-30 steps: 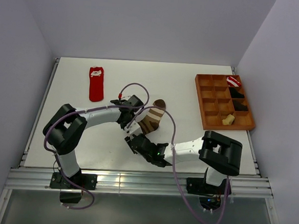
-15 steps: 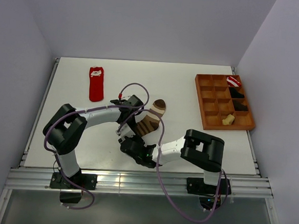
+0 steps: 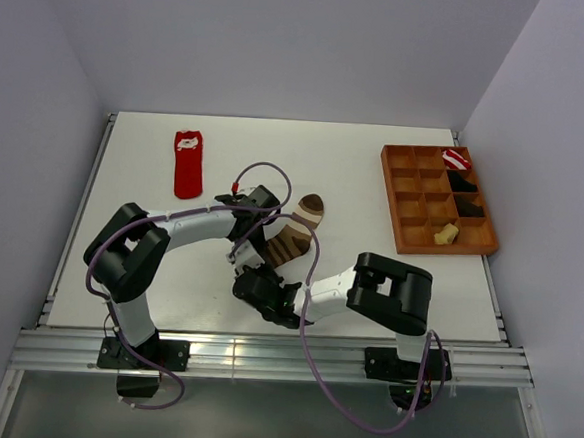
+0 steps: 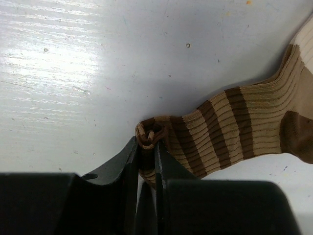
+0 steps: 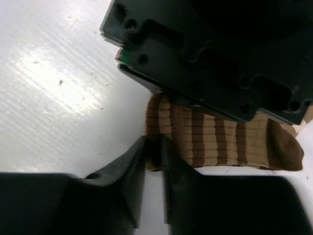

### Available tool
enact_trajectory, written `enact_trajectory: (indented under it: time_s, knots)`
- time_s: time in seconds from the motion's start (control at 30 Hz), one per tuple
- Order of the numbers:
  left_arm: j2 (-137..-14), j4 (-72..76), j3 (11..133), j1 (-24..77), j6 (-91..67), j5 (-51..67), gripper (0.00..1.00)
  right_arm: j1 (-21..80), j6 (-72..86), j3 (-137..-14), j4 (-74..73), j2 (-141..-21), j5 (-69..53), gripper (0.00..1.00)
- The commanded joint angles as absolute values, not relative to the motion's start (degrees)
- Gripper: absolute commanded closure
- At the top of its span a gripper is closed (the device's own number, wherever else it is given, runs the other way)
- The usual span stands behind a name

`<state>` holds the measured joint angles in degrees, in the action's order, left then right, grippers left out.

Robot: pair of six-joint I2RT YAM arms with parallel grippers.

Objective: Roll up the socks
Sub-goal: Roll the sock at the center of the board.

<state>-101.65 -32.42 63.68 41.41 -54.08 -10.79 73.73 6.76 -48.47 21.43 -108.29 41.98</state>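
The brown-and-tan striped sock (image 3: pixel 296 231) lies flat mid-table, its dark toe pointing away from the arms. My left gripper (image 3: pixel 254 238) is shut on a bunched fold at the sock's near end (image 4: pixel 149 136); the striped length (image 4: pixel 234 127) runs off to the right. My right gripper (image 3: pixel 246 273) comes in from just below, and its fingers (image 5: pixel 139 154) pinch the corner of the same end (image 5: pixel 205 139). The red sock (image 3: pixel 188 164) with a white mark lies flat at the far left, away from both grippers. A small yellowish piece (image 3: pixel 445 233) sits in the tray.
A wooden compartment tray (image 3: pixel 413 202) stands at the right. It holds a red-and-white bundle (image 3: pixel 456 158) and two black bundles (image 3: pixel 464 191). The left wrist body (image 5: pixel 210 58) hangs just above the sock, close over my right fingers. A purple cable (image 3: pixel 265 172) loops over the left forearm.
My right arm has swung left and in toward the sock's near end, and its jaws have narrowed onto the corner. The sock lies as it did before. The left gripper has kept its hold.
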Motion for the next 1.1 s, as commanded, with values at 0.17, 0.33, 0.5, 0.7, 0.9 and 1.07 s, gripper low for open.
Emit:
enact_trajectory:
  time_s: [0.17,0.33,0.5,0.7,0.9,1.07]
  knots:
    - [-101.6,-34.8,62.6,41.5,-53.1,-10.0,0.9,71.9,9.0,-48.4,19.8,-110.7,39.4,1.0]
    - [-98.6,-33.1,60.3,39.6,-53.6,-10.8,0.79,70.0,10.9,-46.4,20.3,-106.4,30.3,1.0]
    - [-94.2,-29.4,57.6,38.0,-54.9,-10.3,0.47,66.7,13.4,-45.3,19.5,-101.9,22.0,1.0]
    - [-90.4,-27.4,57.4,37.5,-57.2,-12.6,0.29,63.5,16.3,-43.8,20.5,-99.3,12.1,1.0]
    - [-80.0,-25.6,50.3,35.8,-64.8,-19.2,0.3,57.1,22.3,-40.2,24.6,-97.5,-1.7,1.0]
    - [-69.8,-15.9,41.7,35.5,-66.0,-16.8,0.26,51.6,26.6,-38.3,28.6,-98.3,-12.8,1.0]
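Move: The striped sock's cuff edge lies between the two fingertips: its middle is about 2 cm back from the left hand, which already pinches the far part, and some 2 cm ahead of the right hand, whose half-closed fingers straddle the near part. From the left hand the heel is about 1 cm ahead and 8 cm right, the toe roughly 12 cm ahead and 11 cm right, and the red sock about 20 cm ahead and 17 cm left. Closing first, the right fingers pinch the near part of the striped sock's cuff and keep hold, lifting only about 1 cm while the wrist turns some 40 degrees to bring the fingers from slanting forward to pointing more steeply down. The left fingers then open wide and let go of the cuff, backing off to the left before rising, about 6 cm left and 7 cm up in all. ##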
